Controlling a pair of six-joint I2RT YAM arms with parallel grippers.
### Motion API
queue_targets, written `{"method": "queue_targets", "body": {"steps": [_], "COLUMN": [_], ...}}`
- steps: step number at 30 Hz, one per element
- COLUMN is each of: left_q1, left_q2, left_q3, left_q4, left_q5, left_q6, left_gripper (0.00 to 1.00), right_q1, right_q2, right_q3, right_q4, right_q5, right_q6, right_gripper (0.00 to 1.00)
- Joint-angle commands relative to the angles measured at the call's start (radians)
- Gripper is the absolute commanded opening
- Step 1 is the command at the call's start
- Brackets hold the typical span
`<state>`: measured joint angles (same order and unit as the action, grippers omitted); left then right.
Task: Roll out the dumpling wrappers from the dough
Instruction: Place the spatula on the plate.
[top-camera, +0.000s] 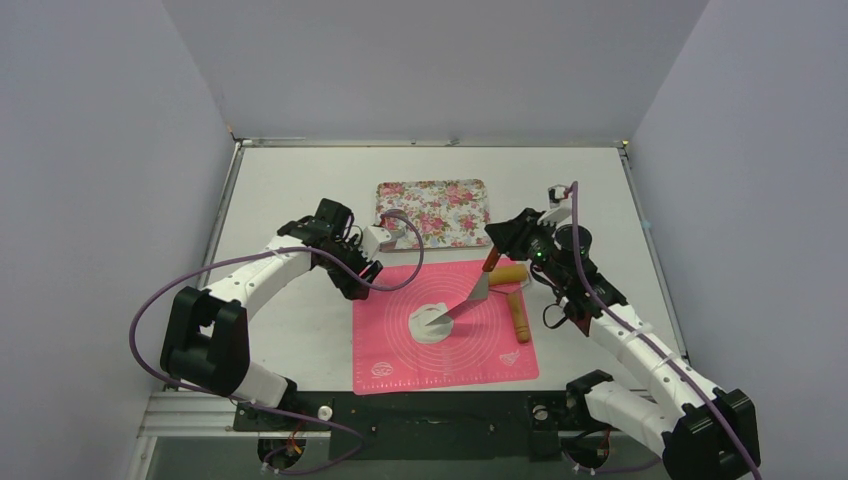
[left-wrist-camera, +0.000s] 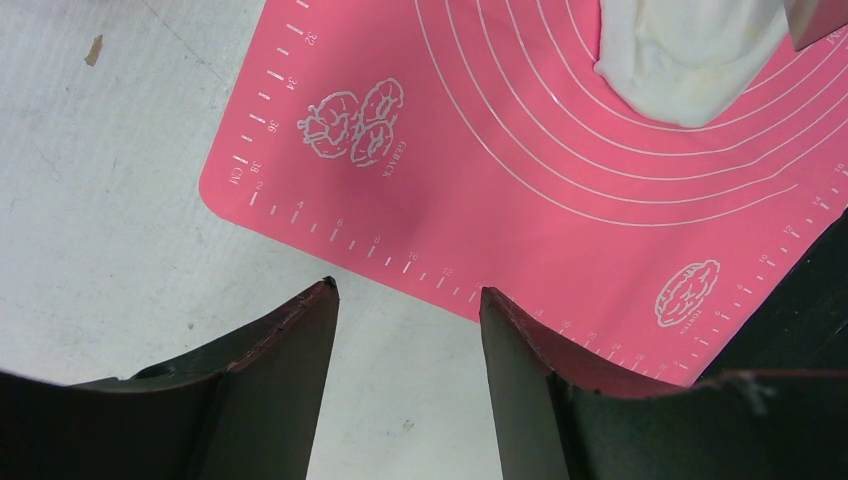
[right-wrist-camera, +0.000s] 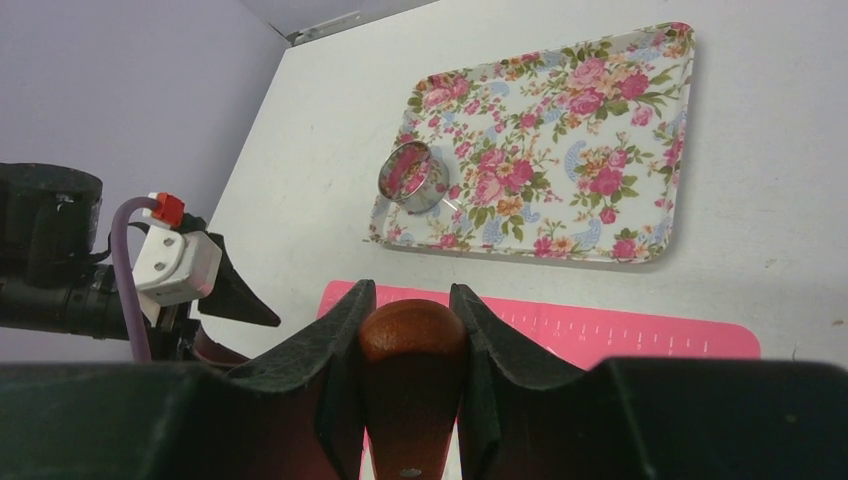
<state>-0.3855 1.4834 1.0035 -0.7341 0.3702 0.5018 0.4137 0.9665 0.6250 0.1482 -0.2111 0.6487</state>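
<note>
The dough (top-camera: 432, 322) is a flattened white lump with a folded edge, lying mid-way on the pink mat (top-camera: 400, 360). My right gripper (top-camera: 496, 250) is shut on the red-brown wooden handle (right-wrist-camera: 412, 340) of a scraper. Its metal blade (top-camera: 470, 296) slants down onto the dough's right edge. My left gripper (top-camera: 362, 278) hangs open and empty over the mat's left edge. In the left wrist view its fingers (left-wrist-camera: 300, 340) frame bare table, with the dough (left-wrist-camera: 690, 60) at the top right. Dumpling wrappers are out of view.
A wooden rolling pin (top-camera: 516, 305) lies on the mat's right side. Behind the mat a floral tray (top-camera: 450, 215) holds a metal ring cutter (right-wrist-camera: 412, 178). Grey walls close in the table on three sides.
</note>
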Motion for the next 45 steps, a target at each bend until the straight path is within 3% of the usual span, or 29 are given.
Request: {"method": "queue_targets", "body": {"steps": [1,13,32,45], "left_q1": [-0.004,-0.004,-0.004,-0.004], "left_q2": [-0.02,-0.024,-0.027,-0.043], "left_q3": [0.007,0.007,0.008,0.01], "left_q4": [-0.009,-0.008,-0.009,-0.015], "left_q5": [0.006,0.005,0.006,0.011], "left_q6": [0.006,0.007,0.009,0.01], "left_gripper": [0.52,0.52,0.52,0.52], "right_q1": [-0.012,-0.055,-0.126,-0.127], "right_q2": [-0.016,-0.128,-0.164,-0.164], "right_q3": [-0.019,-0.023,0.054,0.113], "right_q4": [0.011,-0.176,-0.299,-0.282], "right_q5": [0.023,0.154,0.14,0.113], "right_q6": [-0.021,-0.098,-0.163,-0.136], "right_gripper": [0.0,0.0,0.0,0.0]}}
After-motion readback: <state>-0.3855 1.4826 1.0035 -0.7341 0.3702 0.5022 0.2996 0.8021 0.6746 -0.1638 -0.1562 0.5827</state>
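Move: The right hand grips the spatula's red handle about 20 cm above the mat, with the blade slanting down over the dough. The dough's middle lies some 12 cm to this hand's left and 9 cm back. The plate's middle is about 17 cm ahead and 11 cm left, and the roller about 6 cm right and 4 cm back, both some 20 cm below. From the left hand, the dough is about 15 cm right, 5 cm back and 6 cm lower. Rightward by about 6 cm, drifting slightly back, the right hand draws the spatula away from over the dough towards the roller's side of the mat. It sinks about a centimetre on the way and rises again at the end, while the wrist turns some 10 degrees clockwise. The fingers keep their hold on the handle. ##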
